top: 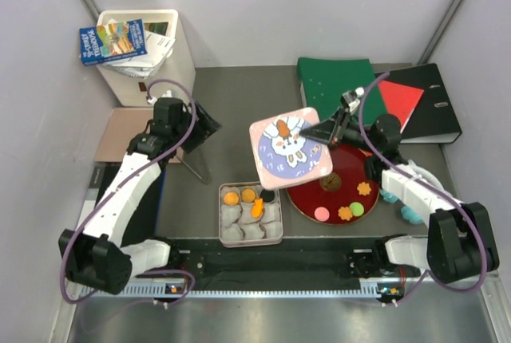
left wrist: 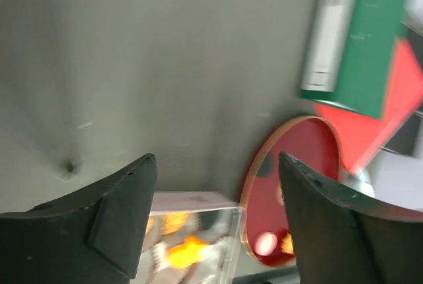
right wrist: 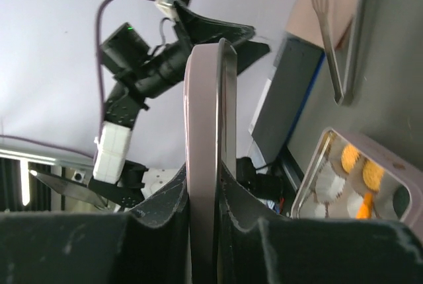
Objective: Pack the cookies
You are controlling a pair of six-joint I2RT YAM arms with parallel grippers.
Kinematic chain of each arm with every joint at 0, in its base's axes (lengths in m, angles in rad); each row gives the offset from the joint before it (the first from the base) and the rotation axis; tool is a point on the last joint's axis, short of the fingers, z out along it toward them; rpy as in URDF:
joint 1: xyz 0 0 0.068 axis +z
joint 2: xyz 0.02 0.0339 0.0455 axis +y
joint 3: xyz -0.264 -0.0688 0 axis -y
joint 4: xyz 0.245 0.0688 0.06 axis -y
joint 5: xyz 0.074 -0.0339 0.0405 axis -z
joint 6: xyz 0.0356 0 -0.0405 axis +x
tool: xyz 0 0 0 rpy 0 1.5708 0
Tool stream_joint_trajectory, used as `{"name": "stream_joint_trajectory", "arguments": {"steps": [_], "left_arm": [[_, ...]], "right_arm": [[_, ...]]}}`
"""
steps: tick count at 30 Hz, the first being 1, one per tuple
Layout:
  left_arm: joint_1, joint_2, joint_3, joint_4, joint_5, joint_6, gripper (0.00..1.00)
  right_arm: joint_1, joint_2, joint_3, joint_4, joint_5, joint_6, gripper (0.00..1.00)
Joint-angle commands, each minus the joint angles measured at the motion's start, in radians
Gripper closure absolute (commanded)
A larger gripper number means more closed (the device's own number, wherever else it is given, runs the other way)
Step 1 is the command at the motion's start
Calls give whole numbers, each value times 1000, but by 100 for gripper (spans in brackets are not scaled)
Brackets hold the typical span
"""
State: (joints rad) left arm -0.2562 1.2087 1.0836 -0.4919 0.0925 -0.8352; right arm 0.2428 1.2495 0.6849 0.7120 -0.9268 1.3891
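Several cookies lie on the red plate [top: 307, 193]: a pink one [top: 322, 214], an orange one [top: 345, 213], a green one [top: 357, 208] and an orange flower [top: 365, 189]. The open tin [top: 224, 216] holds white paper cups, some with orange cookies [top: 256, 208]. My right gripper [top: 321, 130] is shut on the edge of the tin's cartoon lid [top: 287, 150], which hangs tilted above the plate and tin. The right wrist view shows the lid [right wrist: 208, 119] edge-on, pinched at my right gripper [right wrist: 206, 172]. My left gripper [top: 204, 127] hovers open and empty left of the lid, its jaws wide in the left wrist view [left wrist: 217, 162].
Metal tongs [top: 192, 169] lie left of the tin. A green folder [top: 339, 80] and a black binder [top: 435, 108] with a red sheet sit at the back right. A white bin [top: 172, 56] with books stands back left. Turquoise headphones [top: 409, 214] lie right of the plate.
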Motion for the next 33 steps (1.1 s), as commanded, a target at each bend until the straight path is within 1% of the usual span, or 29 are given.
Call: {"name": "stream_joint_trajectory", "arguments": {"steps": [1,2,3,6,7,9,10,12,14,17,18,21,22,26,31,32,33], "left_arm": [[3,-121,-78,-189,-215,-16,25],[3,-139,-100,-197,-221,-28,27],[3,-158,-119,-204,-227,-38,33],[-5,-234,-185,-223,-224,-67,42],[-8,-247,-212,-229,-224,-73,49],[-12,-273,-232,-235,-227,-90,58],[-20,-278,-249,-238,-232,-93,70],[-29,-284,-261,-257,-244,-107,82],[-41,-287,-266,-280,-264,-114,90],[-52,-291,-272,-310,-287,-117,95],[-55,-294,-277,-316,-290,-120,96],[-66,-297,-292,-333,-287,-131,99],[-72,-299,-298,-333,-284,-136,100],[-89,-298,-330,-332,-266,-139,100],[-107,-285,-364,-313,-237,-140,100],[-109,-281,-369,-310,-237,-140,100],[-110,-276,-373,-307,-237,-140,100]], "right_arm": [[42,-73,-113,21,22,-33,100],[49,-85,-161,21,32,-38,100],[62,-99,-182,15,57,-45,100],[91,-151,-248,-17,112,-74,100],[98,-160,-258,-23,124,-84,100],[108,-163,-286,-26,152,-84,100],[122,-162,-298,-16,163,-76,100],[144,-157,-338,6,222,-70,100],[187,-148,-381,33,296,-64,100],[245,-99,-427,113,379,-47,100],[259,-61,-436,186,396,-39,100],[296,20,-479,312,465,-6,100],[303,42,-488,396,480,5,100],[348,135,-524,569,574,19,100],[383,281,-545,746,606,40,100],[389,342,-547,809,606,50,100],[392,372,-550,835,603,54,100]]}}
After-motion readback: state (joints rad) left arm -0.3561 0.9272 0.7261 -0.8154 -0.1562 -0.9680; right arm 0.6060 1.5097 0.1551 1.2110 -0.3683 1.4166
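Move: The open cookie tin that the right hand's bunny lid is headed for lies about 9 cm back, 12 cm to the left and 27 cm below that hand. The red cookie plate is some 9 cm to the hand's right, about level with it fore and aft, 28 cm down. For the left hand, empty and open, the tin is roughly 15 cm back, 9 cm to the right and 20 cm below; the tongs lie about 7 cm to its left, 2 cm back and 21 cm below. Down and somewhat back, the right hand sinks about 18 cm towards the tin, easing left and tipping the lid some 15 degrees while turning slightly clockwise; it keeps its pinch on the lid's right part. The left hand draws back and down some 13 and 12 cm, drifting left, to beside the tin; its open fingers shut on nothing and its wrist tips further down. ##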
